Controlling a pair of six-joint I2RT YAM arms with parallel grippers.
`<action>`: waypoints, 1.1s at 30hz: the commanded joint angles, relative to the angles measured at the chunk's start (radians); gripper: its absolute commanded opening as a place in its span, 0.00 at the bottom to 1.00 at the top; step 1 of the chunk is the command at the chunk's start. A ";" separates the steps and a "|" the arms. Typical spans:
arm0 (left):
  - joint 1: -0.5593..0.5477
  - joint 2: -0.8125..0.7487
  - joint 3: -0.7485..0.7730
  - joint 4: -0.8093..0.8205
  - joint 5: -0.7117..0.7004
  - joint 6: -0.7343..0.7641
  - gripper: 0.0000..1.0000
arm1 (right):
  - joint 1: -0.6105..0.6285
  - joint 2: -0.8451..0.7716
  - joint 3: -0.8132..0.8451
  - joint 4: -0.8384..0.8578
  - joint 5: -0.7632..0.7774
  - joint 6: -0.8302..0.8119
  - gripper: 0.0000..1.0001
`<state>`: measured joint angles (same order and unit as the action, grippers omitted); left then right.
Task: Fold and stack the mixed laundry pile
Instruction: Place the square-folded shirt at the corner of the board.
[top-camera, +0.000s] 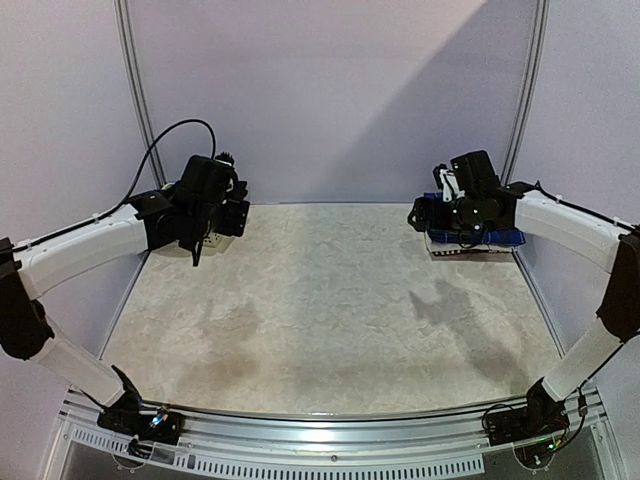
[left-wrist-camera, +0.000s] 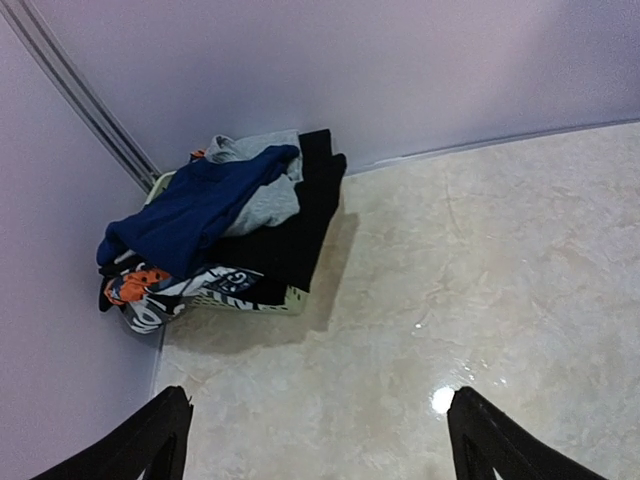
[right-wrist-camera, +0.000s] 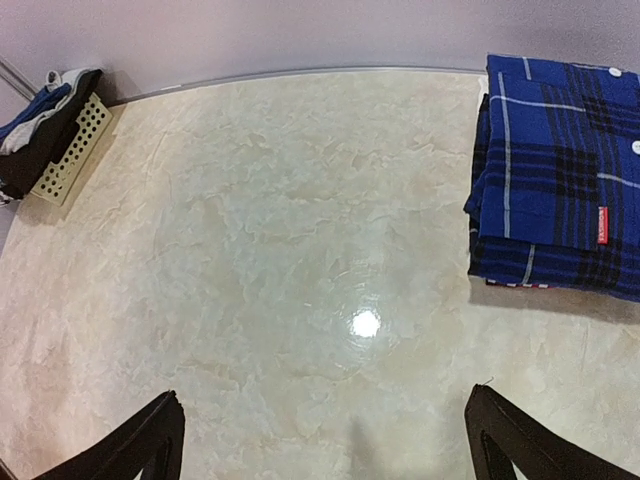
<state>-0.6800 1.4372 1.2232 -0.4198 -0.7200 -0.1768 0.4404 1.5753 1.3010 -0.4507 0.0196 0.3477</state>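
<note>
The mixed laundry pile (left-wrist-camera: 215, 225) fills a small white slatted basket (left-wrist-camera: 262, 301) in the back left corner. A navy garment (left-wrist-camera: 195, 212) lies on top, over grey (left-wrist-camera: 268, 198) and black (left-wrist-camera: 300, 235) pieces. An orange-white piece (left-wrist-camera: 132, 286) hangs over the side. A folded blue-and-black plaid shirt (right-wrist-camera: 560, 170) tops a flat stack (top-camera: 500, 239) at the back right. My left gripper (left-wrist-camera: 320, 445) hovers open above bare table in front of the basket. My right gripper (right-wrist-camera: 325, 440) hangs open left of the stack. Both hold nothing.
Pale walls close the table (top-camera: 330, 320) at the back and both sides, with a metal rail (left-wrist-camera: 80, 95) in the left corner. The basket (right-wrist-camera: 65, 150) also shows far left in the right wrist view. A red-and-white striped edge (right-wrist-camera: 520, 286) peeks from under the plaid shirt.
</note>
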 joint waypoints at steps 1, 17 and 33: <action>0.088 0.082 0.104 -0.089 0.029 0.047 0.90 | 0.018 -0.094 -0.123 0.058 -0.074 0.060 0.99; 0.367 0.482 0.523 -0.275 0.091 0.111 0.64 | 0.040 -0.269 -0.335 0.102 -0.127 0.073 0.99; 0.451 0.697 0.759 -0.366 0.139 0.136 0.49 | 0.040 -0.290 -0.338 0.097 -0.110 0.062 0.99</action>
<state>-0.2455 2.1052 1.9461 -0.7422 -0.5987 -0.0502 0.4713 1.2949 0.9676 -0.3576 -0.0921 0.4168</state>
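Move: The navy shirt atop the laundry basket lies about 21 cm ahead of the left hand, 17 cm to its left and some 14 cm below. The grey shirt is some 24 cm ahead and 12 cm left of this hand, the black cloth 20 ahead and 10 left, both some 15 cm below. From the right hand the navy shirt is about 18 cm ahead, 50 cm left and 10 cm lower. Left hand reaches some 20 cm forward-left and down towards the navy shirt, half closing; right backs 8 cm. ##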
